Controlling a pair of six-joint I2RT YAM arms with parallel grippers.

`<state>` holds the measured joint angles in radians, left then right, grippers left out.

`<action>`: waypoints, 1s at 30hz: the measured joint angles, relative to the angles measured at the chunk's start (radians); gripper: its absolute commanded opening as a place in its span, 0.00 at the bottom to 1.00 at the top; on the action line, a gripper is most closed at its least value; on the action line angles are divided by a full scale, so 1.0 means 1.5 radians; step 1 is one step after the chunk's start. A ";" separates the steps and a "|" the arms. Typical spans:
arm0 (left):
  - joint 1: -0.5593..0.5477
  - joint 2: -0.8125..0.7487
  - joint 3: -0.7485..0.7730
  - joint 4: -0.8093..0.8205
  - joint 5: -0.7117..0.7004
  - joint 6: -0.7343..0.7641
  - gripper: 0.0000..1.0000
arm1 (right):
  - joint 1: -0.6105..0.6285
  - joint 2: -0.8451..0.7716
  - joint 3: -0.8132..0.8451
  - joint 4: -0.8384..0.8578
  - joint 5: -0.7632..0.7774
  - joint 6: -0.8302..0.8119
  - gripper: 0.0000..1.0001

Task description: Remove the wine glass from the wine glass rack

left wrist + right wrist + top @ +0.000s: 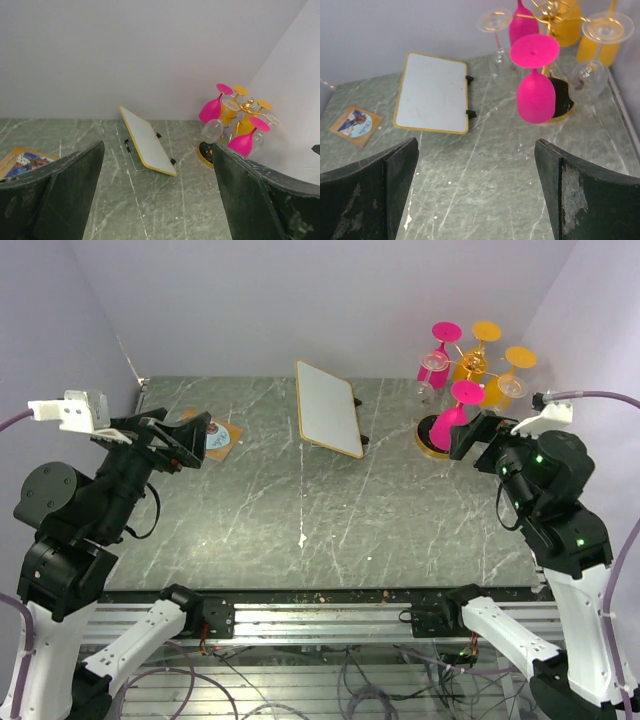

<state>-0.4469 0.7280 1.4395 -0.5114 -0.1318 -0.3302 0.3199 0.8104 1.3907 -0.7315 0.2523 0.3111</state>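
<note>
The wine glass rack [470, 366], a thin gold wire stand on a round dark base [566, 103], stands at the back right corner. Several wine glasses hang from it upside down: pink, orange and clear. The nearest pink wine glass [452, 416] [535, 96] hangs on the front side, its bowl just above the base. My right gripper [468, 436] [476, 195] is open, a short way in front of that glass, with nothing between its fingers [585, 195]. My left gripper [190, 440] [157, 195] is open and empty over the table's left side, and its view shows the rack [246, 106] far off.
A yellow-framed whiteboard [328, 407] [434, 92] lies near the back middle. A picture card with a disc [218, 435] [355, 124] lies at the back left. Walls close in behind and to the right of the rack.
</note>
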 measured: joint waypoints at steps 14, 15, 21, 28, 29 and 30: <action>0.000 0.000 -0.038 -0.018 -0.037 -0.060 0.99 | 0.000 0.094 -0.061 0.024 0.116 0.066 1.00; 0.000 0.010 -0.038 -0.014 -0.037 -0.062 0.99 | 0.000 0.098 -0.062 0.027 0.120 0.066 1.00; 0.000 0.087 -0.039 0.035 -0.033 -0.060 0.99 | 0.000 0.125 -0.061 0.055 0.169 0.071 1.00; 0.000 0.141 -0.039 0.100 -0.016 -0.021 0.99 | -0.028 0.176 -0.038 0.055 0.237 0.138 0.99; 0.000 0.144 -0.041 0.112 -0.014 -0.014 0.99 | -0.046 0.189 -0.028 0.055 0.237 0.155 0.98; 0.000 0.146 -0.045 0.126 -0.012 -0.008 0.98 | -0.066 0.200 -0.018 0.055 0.234 0.171 0.98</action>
<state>-0.4469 0.9474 1.3720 -0.3218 -0.1505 -0.3416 0.2211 1.1110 1.3640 -0.6483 0.6041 0.5682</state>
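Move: The near pink wine glass hangs roughly 18 cm ahead of the right gripper, about 5 cm to its right and some 14 cm below. The clear glass beside it is about 10 cm farther right and 2 cm farther out than the pink one; the other clear glass hangs about 28 cm straight ahead of the gripper. All three are at similar height. From the left gripper, the pink glass is some 23 cm ahead, 57 cm right and 23 cm below. Bring the open right gripper forward about 9 cm towards the near pink glass, sinking some 6 cm mostly early on; then veer right, swinging the fingers about 30 degrees clockwise and tipping them down a little. Touch no glass yet. Meanwhile carry the open left gripper forward roughly 9 cm after a small draw back, drifting right and slightly down over the empty table. ##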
